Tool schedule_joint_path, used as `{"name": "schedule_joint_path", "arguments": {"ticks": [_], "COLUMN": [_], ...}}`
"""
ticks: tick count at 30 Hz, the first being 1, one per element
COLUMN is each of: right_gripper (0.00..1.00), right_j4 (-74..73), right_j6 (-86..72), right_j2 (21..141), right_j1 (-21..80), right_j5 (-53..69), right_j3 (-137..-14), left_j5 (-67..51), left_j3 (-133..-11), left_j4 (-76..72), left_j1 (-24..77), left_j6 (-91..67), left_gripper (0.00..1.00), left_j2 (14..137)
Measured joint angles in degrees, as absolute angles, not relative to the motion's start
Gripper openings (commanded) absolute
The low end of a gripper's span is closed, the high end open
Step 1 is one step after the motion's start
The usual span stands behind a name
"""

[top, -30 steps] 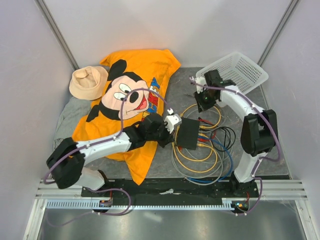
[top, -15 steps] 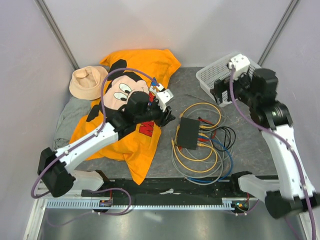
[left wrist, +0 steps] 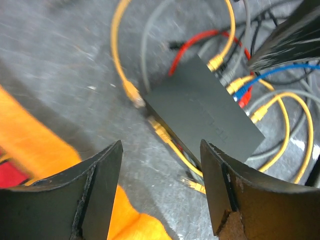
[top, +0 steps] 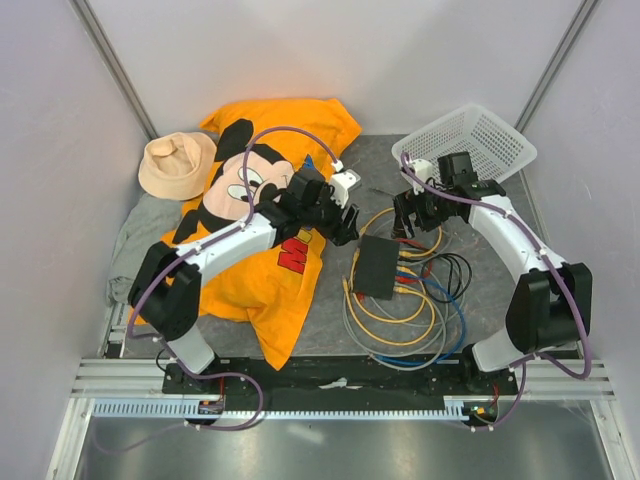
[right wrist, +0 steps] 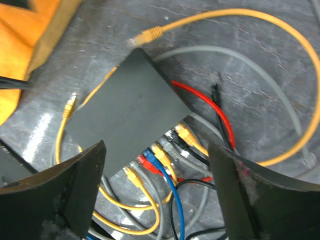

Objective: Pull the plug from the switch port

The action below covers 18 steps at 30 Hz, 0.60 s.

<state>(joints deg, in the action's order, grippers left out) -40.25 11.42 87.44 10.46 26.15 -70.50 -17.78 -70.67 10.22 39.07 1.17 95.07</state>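
Note:
The switch (top: 375,268) is a flat black box lying on the grey mat amid coiled cables. Several coloured plugs (right wrist: 162,152) (yellow, blue, red, grey) sit in the ports along its right long edge. A loose yellow plug (right wrist: 150,34) lies by its far corner. My left gripper (top: 345,222) hovers just off the switch's upper left corner, open, and in the left wrist view nothing lies between its fingers (left wrist: 100,190) above the switch (left wrist: 205,107). My right gripper (top: 412,215) hangs open over the port edge of the switch (right wrist: 125,115), holding nothing.
An orange Mickey T-shirt (top: 260,190) covers the left of the mat under my left arm. A beige hat (top: 175,165) and a grey cloth (top: 135,240) lie further left. A white mesh basket (top: 470,140) stands at the back right. Cable loops (top: 420,320) surround the switch.
My left gripper was shut against the switch's left edge, lifted back over the shirt, and now hangs open by the switch. My right arm swung up to the basket, came back down and opened.

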Motion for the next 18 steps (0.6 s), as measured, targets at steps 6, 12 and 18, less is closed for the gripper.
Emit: {"name": "schedule_joint_path", "arguments": {"ticks": [6,12,18], "right_gripper": [0.81,0.68,0.66], "right_j4": [-40.86,-41.39,-43.88], "right_j6": [13.30,15.94,19.40], "right_j2": [88.73,96.18,100.77], "right_j1": [8.62,7.09,6.13], "right_j5": [31.18,36.03,37.91], "right_j3": [-69.63,-68.27,-68.40], "left_j5": [-22.70,-27.18,-31.83], "left_j3": [-70.67,-68.93,-66.17], "left_j4": [10.37,8.25,4.99], "left_j1": [39.05,38.70,39.05], "left_j6": [1.17,1.58,1.34], "left_gripper": [0.62,0.51,0.23], "left_j2": [98.43,98.74,101.36]}}
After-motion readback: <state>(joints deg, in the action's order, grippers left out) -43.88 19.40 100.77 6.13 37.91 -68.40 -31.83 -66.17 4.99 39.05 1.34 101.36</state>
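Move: The row of plugs in the switch's right-hand side begins about 6 cm back from my right hand, level sideways and some 10 cm below; the switch's middle is 9 cm back and 5 cm to its left. The white basket stands 17 cm ahead and 14 cm right. From my left hand, the switch's middle is about 9 cm back, 6 cm right and 12 cm down, with a loose yellow plug 2 cm back and 2 cm right. I lower my right hand about 8 cm, easing back a little, onto the far end of the plug row, tipping its fingers some 15 degrees steeper and narrowing them from nearly full open to about two thirds. Meanwhile I sink my left hand about 5 cm while drawing it back and slightly right towards the switch's left edge, turning it a little clockwise and half closing its fingers. Neither hand visibly touches anything yet. ##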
